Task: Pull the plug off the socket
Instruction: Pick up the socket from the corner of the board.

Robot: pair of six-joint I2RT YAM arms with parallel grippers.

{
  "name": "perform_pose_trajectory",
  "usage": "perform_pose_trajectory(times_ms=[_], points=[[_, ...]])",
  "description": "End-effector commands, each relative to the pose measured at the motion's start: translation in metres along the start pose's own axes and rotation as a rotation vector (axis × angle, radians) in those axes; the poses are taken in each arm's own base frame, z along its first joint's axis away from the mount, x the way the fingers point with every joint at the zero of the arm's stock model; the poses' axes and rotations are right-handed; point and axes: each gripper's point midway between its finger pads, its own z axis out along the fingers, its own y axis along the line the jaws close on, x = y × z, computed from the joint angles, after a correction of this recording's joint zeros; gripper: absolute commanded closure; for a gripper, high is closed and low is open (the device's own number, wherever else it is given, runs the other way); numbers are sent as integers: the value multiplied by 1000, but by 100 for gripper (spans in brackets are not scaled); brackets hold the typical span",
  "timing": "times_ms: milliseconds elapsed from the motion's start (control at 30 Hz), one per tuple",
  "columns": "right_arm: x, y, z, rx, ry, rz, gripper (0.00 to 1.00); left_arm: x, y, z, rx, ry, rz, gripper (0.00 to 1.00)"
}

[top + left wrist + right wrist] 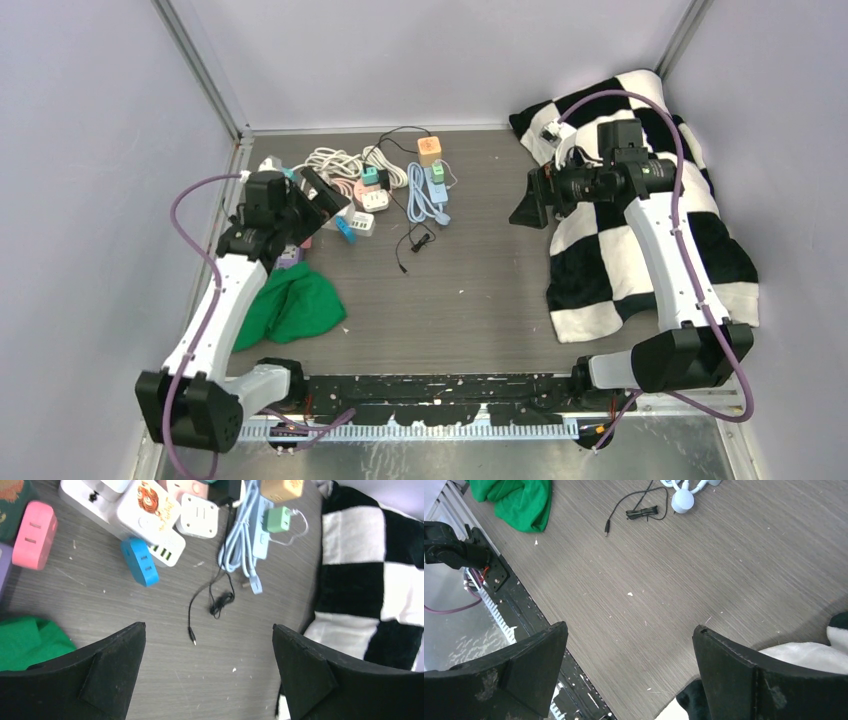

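Observation:
A pile of sockets and plugs lies at the table's back left. A light blue power strip carries a green plug and an orange cube plug. A white power strip with a cartoon sticker has a blue plug at its side. My left gripper hovers open over the left part of the pile, holding nothing. My right gripper is open and empty over bare table, right of the pile.
A green cloth lies near the left arm. A black-and-white checkered cloth covers the right side. A thin black cable lies loose in front of the pile. A pink plug sits at the left.

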Motion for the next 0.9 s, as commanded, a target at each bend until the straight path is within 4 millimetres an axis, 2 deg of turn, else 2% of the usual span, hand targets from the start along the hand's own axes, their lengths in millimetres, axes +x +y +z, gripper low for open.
perform_pose_trajectory(times_ms=[0,133,200,300,400,467,600,733,867], points=[[-1,-7,7,0,-33,58,0,-26,9,27,-147,-39,-80,2],[6,-16,4,5,-48,98,1,-40,34,55,-314,-33,-7,2],[11,-17,6,10,-41,101,0,-47,33,74,-291,-17,106,1],[17,-14,9,-7,-39,112,0,-48,28,96,-214,67,286,0],[24,-13,10,-11,-30,119,0,-50,25,107,-182,146,411,0],[27,-19,8,2,-36,137,0,-48,26,110,-166,193,472,0],[30,-20,11,-9,-30,150,0,-48,10,107,-84,240,541,1],[30,-21,13,-22,-28,160,0,-48,4,86,-53,245,585,0],[29,-20,16,-39,-34,177,0,-47,21,59,-115,225,599,0]])
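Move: The white tiger-faced socket block on the white strip lies about 11 cm ahead of the left hand, almost in line with it and some 18 cm below. Its blue plug sits some 5 cm nearer and 2 cm to the right of it; the white square socket is about 8 cm to its right and 2 cm farther out, the dark green block 12 cm to its left and 5 cm nearer. From the right hand the tiger-faced socket is about 13 cm ahead, 39 cm left and 23 cm below. Reach the open left gripper forward about 10 cm to come above the white tiger-faced socket, dipping some 7 cm on the way, then lifting a little and easing back. Roll its left side up about 25 degrees while turning it clockwise to line up over the strip. Sink the open right gripper about 5 cm over the bare table, tipping it slightly, well clear of everything. ##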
